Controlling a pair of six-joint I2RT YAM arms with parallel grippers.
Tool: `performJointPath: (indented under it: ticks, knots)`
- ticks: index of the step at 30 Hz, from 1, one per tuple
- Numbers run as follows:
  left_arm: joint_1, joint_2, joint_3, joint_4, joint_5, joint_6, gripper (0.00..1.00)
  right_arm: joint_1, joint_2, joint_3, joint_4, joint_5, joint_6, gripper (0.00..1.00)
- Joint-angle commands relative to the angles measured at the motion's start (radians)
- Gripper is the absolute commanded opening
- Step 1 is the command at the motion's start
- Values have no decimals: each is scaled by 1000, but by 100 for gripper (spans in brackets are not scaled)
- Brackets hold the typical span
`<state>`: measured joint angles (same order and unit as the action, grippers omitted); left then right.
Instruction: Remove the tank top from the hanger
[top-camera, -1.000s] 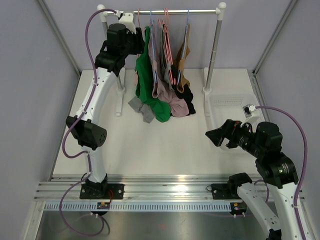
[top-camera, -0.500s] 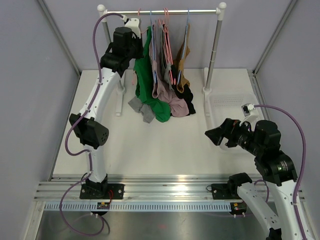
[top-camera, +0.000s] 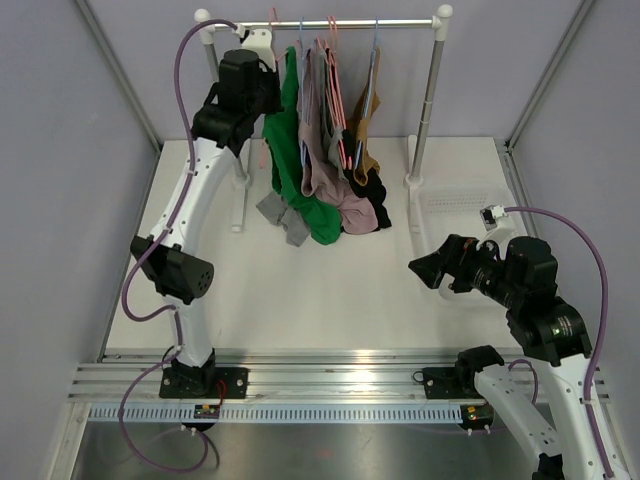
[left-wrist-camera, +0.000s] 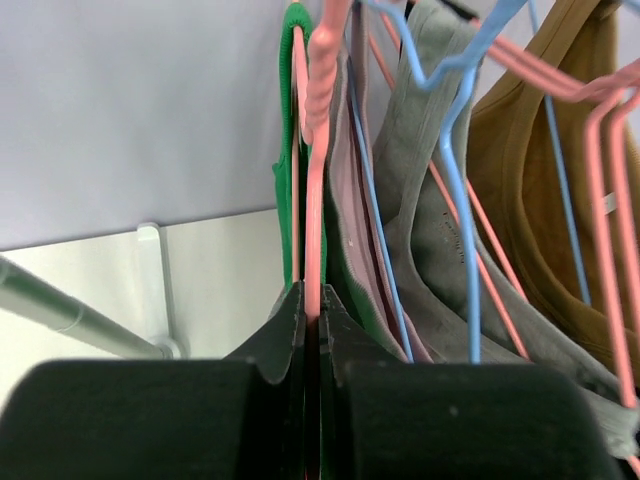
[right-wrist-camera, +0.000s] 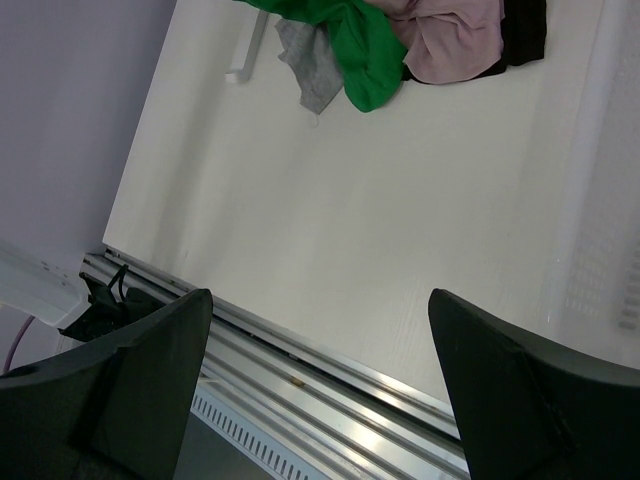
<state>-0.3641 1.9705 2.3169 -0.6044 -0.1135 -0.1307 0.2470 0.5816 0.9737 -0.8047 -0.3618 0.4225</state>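
Note:
The green tank top (top-camera: 290, 150) hangs leftmost on the rail (top-camera: 340, 23), on a pink hanger (left-wrist-camera: 313, 200). High at the rail's left end, my left gripper (top-camera: 268, 85) is shut on that hanger. In the left wrist view its wire runs straight between the closed fingertips of the left gripper (left-wrist-camera: 312, 300), with the green tank top (left-wrist-camera: 290, 120) just behind. My right gripper (top-camera: 420, 270) hovers high over the table at the right, open and holding nothing. The right wrist view shows the right gripper (right-wrist-camera: 318, 296) wide apart above bare table.
Further tops hang to the right on pink and blue hangers: mauve (top-camera: 325, 150), grey-green (left-wrist-camera: 420, 200) and brown (top-camera: 365, 130), their hems bunched on the table. A white basket (top-camera: 465, 205) sits at the right by the rack post (top-camera: 428, 100). The metal front rail (right-wrist-camera: 330, 385) lies below my right gripper.
My left gripper has closed on the pink hanger and shifted slightly left, tugging the green top with it. The right arm has barely moved.

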Motion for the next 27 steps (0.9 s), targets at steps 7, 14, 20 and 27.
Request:
performJointPath:
  ticks: [7, 14, 20, 27]
  knots:
    - [-3, -220, 12, -9, -69, -17, 0, 5, 4, 16, 45, -29, -7, 97]
    - [-3, -514, -292, -37, -112, -52, 0, 5, 29, 77, 41, -58, -34, 97]
    - [-3, -754, -384, -110, -92, -79, 0, 5, 38, 108, 55, -83, -34, 98]
    - [-3, -1033, -540, -256, 151, -141, 0, 5, 79, 94, 243, -291, 56, 98]
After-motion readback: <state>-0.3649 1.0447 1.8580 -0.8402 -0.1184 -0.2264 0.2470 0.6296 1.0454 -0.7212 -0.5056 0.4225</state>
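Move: The left gripper already pinches the pink hanger. From it, the green tank top's middle hangs about 4 cm ahead, 4 cm right and 15 below; the rack's rail runs some 10 cm ahead and 8 above; the rack's left post stands about 10 cm ahead, 11 left. The mauve top's middle is about 5 cm ahead, 8 right and 15 below. From the empty right gripper, the tank top is some 35 cm ahead, 25 left and 4 below. Keep the left fingers shut on the pink hanger and lift about 7 cm, already drawing back, to unhook it from the rail; then pull it faster towards the robot, about 28 cm back in all, drifting left and rising again, the fingers tipping up some 10 degrees. Late on, raise the open right gripper about 4 cm and ease it left. ##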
